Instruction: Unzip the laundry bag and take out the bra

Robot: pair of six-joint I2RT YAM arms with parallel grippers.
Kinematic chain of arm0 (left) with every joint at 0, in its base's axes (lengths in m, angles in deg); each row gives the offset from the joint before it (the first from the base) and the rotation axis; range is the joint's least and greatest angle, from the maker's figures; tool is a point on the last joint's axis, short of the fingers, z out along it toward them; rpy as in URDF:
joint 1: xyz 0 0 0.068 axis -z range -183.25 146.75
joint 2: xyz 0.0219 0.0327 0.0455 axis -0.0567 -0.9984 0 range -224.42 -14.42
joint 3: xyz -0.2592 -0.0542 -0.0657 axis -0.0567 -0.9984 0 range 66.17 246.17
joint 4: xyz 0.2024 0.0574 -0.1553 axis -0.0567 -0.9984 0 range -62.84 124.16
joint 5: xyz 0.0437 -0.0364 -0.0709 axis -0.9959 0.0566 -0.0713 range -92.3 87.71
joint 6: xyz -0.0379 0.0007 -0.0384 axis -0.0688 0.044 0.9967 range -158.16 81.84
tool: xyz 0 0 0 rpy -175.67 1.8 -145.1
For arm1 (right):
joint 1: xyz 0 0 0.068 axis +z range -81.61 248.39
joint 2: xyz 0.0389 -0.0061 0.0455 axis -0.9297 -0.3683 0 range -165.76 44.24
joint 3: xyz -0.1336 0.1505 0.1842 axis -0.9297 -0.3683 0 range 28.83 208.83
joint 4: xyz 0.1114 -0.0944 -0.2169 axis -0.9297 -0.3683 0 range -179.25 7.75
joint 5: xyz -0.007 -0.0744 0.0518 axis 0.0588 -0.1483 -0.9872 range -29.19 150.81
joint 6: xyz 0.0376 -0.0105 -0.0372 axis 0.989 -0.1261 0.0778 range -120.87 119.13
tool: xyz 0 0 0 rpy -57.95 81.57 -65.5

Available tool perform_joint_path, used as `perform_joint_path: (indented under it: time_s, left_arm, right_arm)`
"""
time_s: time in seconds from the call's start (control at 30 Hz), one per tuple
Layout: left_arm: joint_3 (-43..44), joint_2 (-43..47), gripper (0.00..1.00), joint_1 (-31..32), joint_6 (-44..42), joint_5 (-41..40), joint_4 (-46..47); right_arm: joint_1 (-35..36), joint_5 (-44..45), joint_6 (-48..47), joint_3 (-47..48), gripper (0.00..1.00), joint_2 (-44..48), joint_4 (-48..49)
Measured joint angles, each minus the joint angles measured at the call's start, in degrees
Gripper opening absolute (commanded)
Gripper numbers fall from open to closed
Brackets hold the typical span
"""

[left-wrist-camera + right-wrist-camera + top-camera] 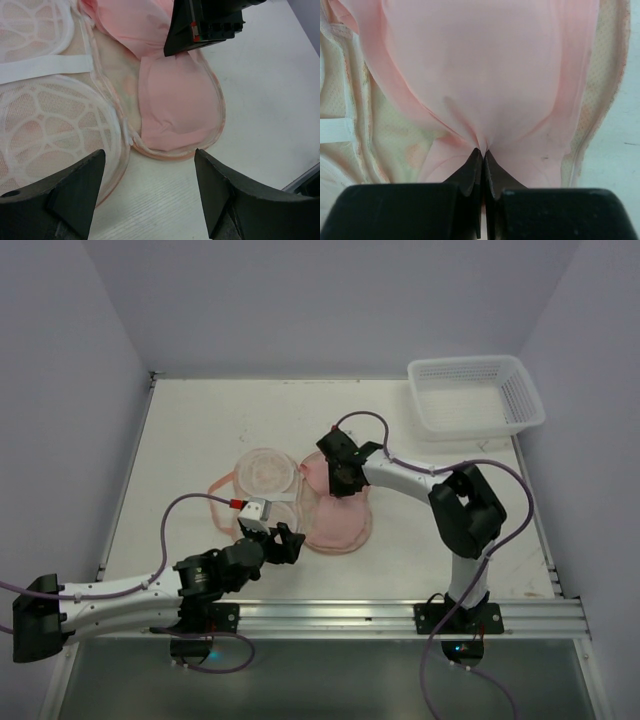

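The laundry bag [262,472] lies unzipped and spread flat, its see-through mesh half [45,125] on the left and its peach half [395,130] on the right. The pale pink bra [338,520] lies in the peach half; it also shows in the left wrist view [175,100] and the right wrist view [480,65]. My right gripper [483,152] is shut on a pinched fold of the bra around the middle of the peach half. My left gripper [150,165] is open and empty, low over the table at the bag's near edge [285,543].
A white plastic lattice basket [475,395] stands at the back right corner. A metal rail [400,615] runs along the table's near edge. Walls close in the left, back and right sides.
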Motion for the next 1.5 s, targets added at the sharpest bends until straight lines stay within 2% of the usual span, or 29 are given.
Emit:
perform_joint_path:
  time_s: [0.63,1.03,1.2,1.5]
  left_arm:
    - [0.00,1.49,0.76,0.00,0.04,-0.17,-0.92]
    - [0.02,2.14,0.77,0.00,0.09,-0.31,-1.36]
    - [0.74,1.95,0.77,0.00,0.09,-0.31,-2.97]
    - [3.61,0.55,0.77,0.00,-0.92,0.28,-4.28]
  right_arm:
    - [0.00,1.44,-0.59,0.31,0.00,14.91,-1.90]
    - [-1.75,3.80,-2.97,4.46,0.00,17.86,-4.68]
    - [-6.40,4.15,-3.98,7.93,0.00,20.85,-6.82]
    - [-20.61,6.40,-8.07,23.56,0.00,23.23,-9.42]
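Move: My right hand has the bra pinched already, low over the open laundry bag, whose main panel lies some 2 cm below, about 2 cm back and 1 cm to the left. The bag's mesh flap is roughly 18 cm to the left and level fore and aft. The white basket stands some 27 cm ahead and 33 cm to the right, about 2 cm higher. From my left hand the bra is around 11 cm ahead, 8 cm to the right and 9 cm down. Keeping the fingers shut on the bra, I lift my right hand nearly straight up off the laundry bag, then swing it right and forward towards the white basket while it goes on climbing faster, about 31 cm up and 15 cm right overall. On the way the wrist tips the fingers up and outward some 35 degrees and turns clockwise. ##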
